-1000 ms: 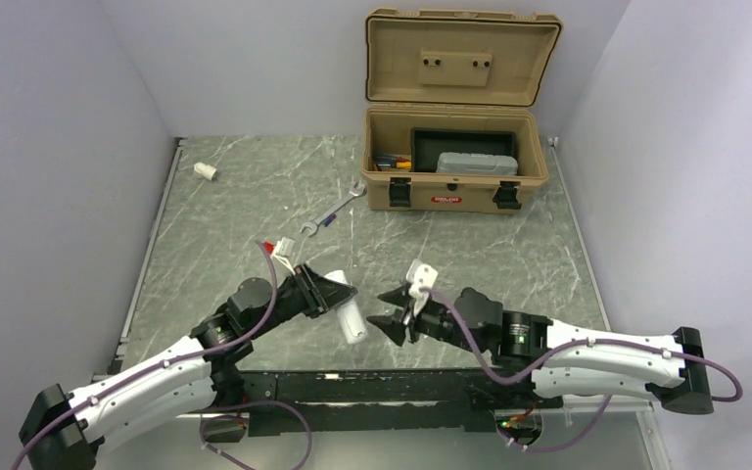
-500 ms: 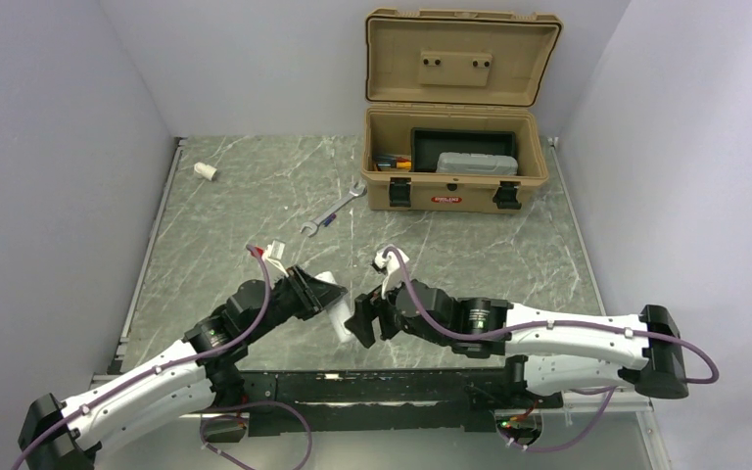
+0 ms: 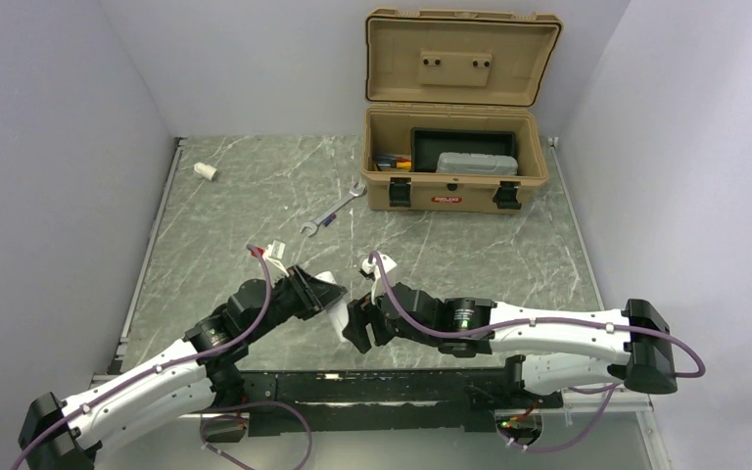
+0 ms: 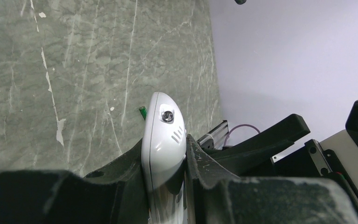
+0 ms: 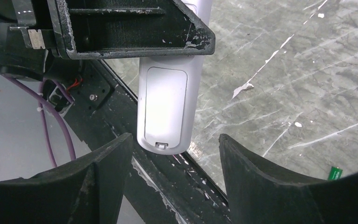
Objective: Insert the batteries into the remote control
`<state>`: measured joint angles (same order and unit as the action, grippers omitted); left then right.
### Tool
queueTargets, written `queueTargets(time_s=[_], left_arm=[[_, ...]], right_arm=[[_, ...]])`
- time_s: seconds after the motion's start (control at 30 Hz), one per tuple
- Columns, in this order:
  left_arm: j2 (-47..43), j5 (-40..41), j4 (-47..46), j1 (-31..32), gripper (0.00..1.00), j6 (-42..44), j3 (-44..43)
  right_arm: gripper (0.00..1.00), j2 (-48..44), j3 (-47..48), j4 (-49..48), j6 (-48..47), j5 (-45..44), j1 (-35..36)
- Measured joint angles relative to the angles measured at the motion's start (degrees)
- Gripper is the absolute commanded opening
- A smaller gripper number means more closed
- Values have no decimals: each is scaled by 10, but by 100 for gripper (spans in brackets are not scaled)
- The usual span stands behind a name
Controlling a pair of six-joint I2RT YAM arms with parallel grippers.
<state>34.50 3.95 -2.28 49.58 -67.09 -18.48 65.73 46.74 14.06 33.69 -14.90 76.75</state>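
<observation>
My left gripper is shut on the remote control, a slim white handset pinched on its sides and held above the table. In the right wrist view the remote control shows its back, with the battery cover closed. My right gripper stands open right at the remote's free end, a finger on either side, not touching it. From above, the right gripper meets the left gripper near the front edge. One green battery lies on the table; the same battery peeks out behind the remote.
An open tan toolbox stands at the back right. A silver wrench lies mid-table and a stubby white cylinder at the back left. A black rail runs along the near edge beneath both grippers.
My right arm has swung left up to the remote's end, its jaws wider apart than before. The left arm has barely moved, still gripping the remote.
</observation>
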Motion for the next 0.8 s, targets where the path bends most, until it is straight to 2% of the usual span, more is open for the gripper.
queueTargets(time_s=[0.43, 0.8], left_arm=[[6, 0, 0, 0, 0, 0, 0], [6, 0, 0, 0, 0, 0, 0]], right_arm=[[53, 22, 3, 0, 5, 6, 0], [45, 34, 12, -3, 5, 18, 0]])
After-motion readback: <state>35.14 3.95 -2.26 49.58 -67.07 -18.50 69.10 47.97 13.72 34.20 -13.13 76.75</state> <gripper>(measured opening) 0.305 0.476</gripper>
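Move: The remote control, held back side up in the left gripper, has its middle some 6 cm ahead of the right hand and 3 cm to its left, about 2 cm higher; its battery-cover end lines up with the right hand's open finger gap. The green battery lies on the table about 6 cm ahead, 12 cm to the right and 15 cm below. From the left hand, the remote's middle is roughly 3 cm back, level sideways and in height. The right hand eases down about 1 cm and then to its left by about as much, towards the cover end of the remote, while its fingers close from roughly three-quarters open to half and come up against the remote's two long edges, its attitude nearly unchanged. The left hand stays practically in place and keeps its hold on the remote, presenting the closed battery cover to the right hand. ##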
